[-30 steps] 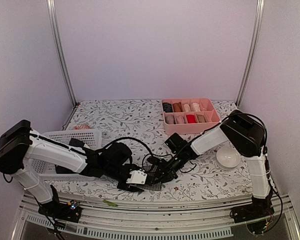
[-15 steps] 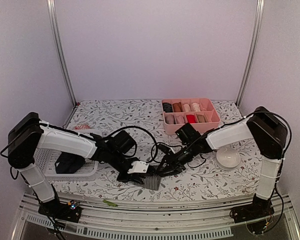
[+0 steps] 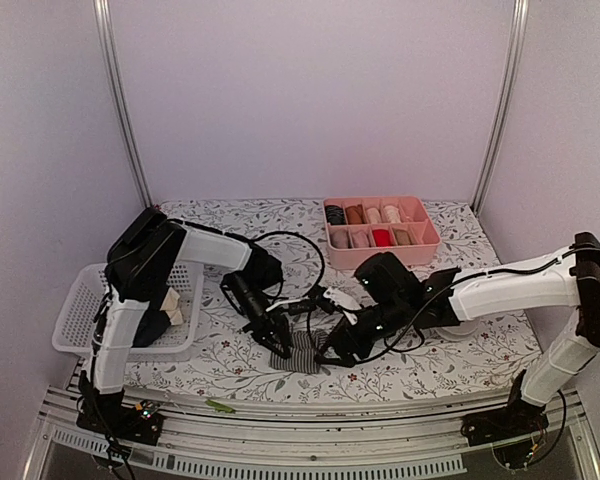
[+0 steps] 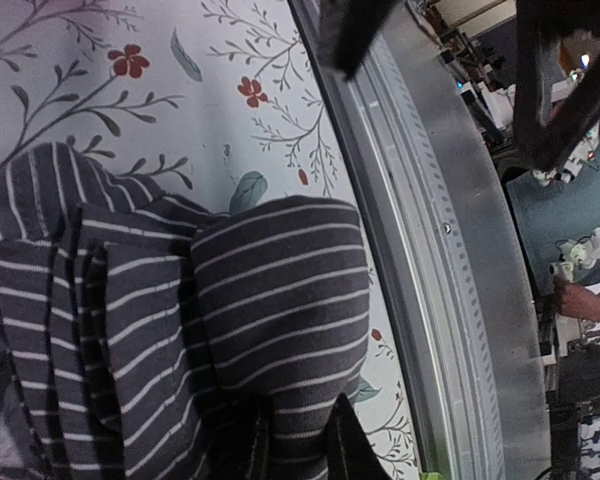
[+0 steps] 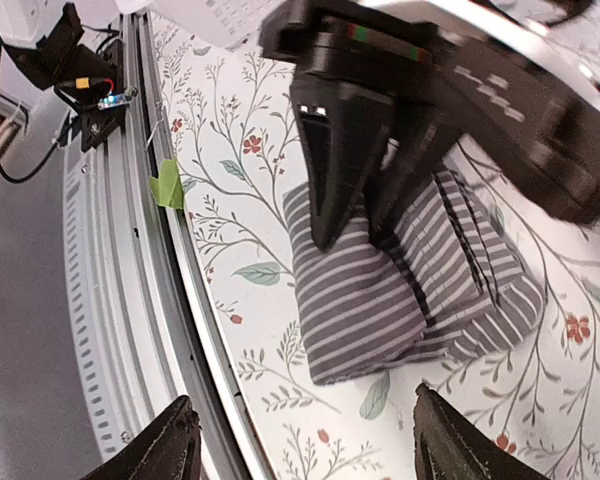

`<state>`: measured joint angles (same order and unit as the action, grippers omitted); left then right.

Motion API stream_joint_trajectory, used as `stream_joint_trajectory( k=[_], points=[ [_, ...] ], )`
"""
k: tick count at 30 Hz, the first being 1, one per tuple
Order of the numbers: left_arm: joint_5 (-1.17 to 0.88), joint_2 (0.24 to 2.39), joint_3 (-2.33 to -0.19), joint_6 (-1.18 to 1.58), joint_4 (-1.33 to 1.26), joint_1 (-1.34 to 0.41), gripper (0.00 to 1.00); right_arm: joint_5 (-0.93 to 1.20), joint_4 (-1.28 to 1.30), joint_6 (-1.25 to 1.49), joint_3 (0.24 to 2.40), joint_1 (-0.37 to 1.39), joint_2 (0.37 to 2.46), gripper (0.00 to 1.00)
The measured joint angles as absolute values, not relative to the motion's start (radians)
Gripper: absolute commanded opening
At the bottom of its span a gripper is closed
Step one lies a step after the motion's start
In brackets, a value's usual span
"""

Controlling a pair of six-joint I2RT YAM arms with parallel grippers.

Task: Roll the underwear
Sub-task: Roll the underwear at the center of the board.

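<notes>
A grey-and-white striped underwear (image 3: 304,353) lies partly folded on the floral table near the front edge. My left gripper (image 3: 279,345) is shut on a fold of it. In the left wrist view the striped cloth (image 4: 280,290) bulges out from between the two dark fingers of that gripper (image 4: 292,445). My right gripper (image 3: 333,352) stands just right of the cloth, open and apart from it. The right wrist view shows the striped piece (image 5: 380,300) with the left gripper (image 5: 360,200) pinching its top, while my right gripper (image 5: 315,445) holds nothing.
A pink divided tray (image 3: 380,260) holding several rolled pieces sits at the back right. A white mesh basket (image 3: 80,315) at the left holds a cream cloth (image 3: 170,305) and a black one (image 3: 145,330). The metal rail (image 3: 310,410) bearing a green tag (image 5: 167,185) runs along the front edge.
The left gripper has closed on the striped underwear and its arm has swung back. The right gripper has let go, opened wide and risen higher over the table.
</notes>
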<state>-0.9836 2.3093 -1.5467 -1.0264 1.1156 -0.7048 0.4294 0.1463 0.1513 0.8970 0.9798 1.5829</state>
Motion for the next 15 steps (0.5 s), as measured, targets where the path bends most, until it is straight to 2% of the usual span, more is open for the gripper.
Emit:
stream_joint_trajectory(
  k=[6,9,11,13,15],
  points=[
    [-1.050,2.411,-1.640,-1.091,1.292,-0.689,0.00,0.307,0.153,-0.048,1.032,1.079,1.741,0.68],
    [-1.058,2.430,-1.656,-1.101,1.334,-0.689,0.00,0.270,0.150,-0.116,1.074,1.099,1.816,0.59],
    [-1.059,2.436,-1.657,-1.107,1.351,-0.689,0.00,0.258,0.151,-0.147,1.082,1.106,1.847,0.48],
    [-1.058,2.437,-1.657,-1.109,1.361,-0.689,0.00,0.245,0.154,-0.179,1.085,1.110,1.870,0.27],
    [-1.058,2.437,-1.657,-1.109,1.365,-0.689,0.04,0.240,0.157,-0.197,1.089,1.113,1.881,0.03]
  ],
)
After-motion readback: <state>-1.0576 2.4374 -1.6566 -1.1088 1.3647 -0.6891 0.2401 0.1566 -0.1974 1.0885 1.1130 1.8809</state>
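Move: The right hand is open, with the near-edge roll of the striped underwear about 7 cm to its left and 7 cm below, level with it fore and aft. The white plate lies some 25 cm right and 11 cm farther out; the green tape about 22 cm left and 12 cm nearer. The left hand already pinches the roll, whose middle is roughly 3 cm to its right and 1 cm back. The right fingers close around the free right end of the underwear roll, beside the left gripper. The hand first swings about 5 cm left over the roll, then sinks some 6 cm in all, turning counter-clockwise as it goes, and narrows from wide open to under half only near the end. The left hand keeps its pinch, easing about 1 cm back and tipping some 10 degrees. ##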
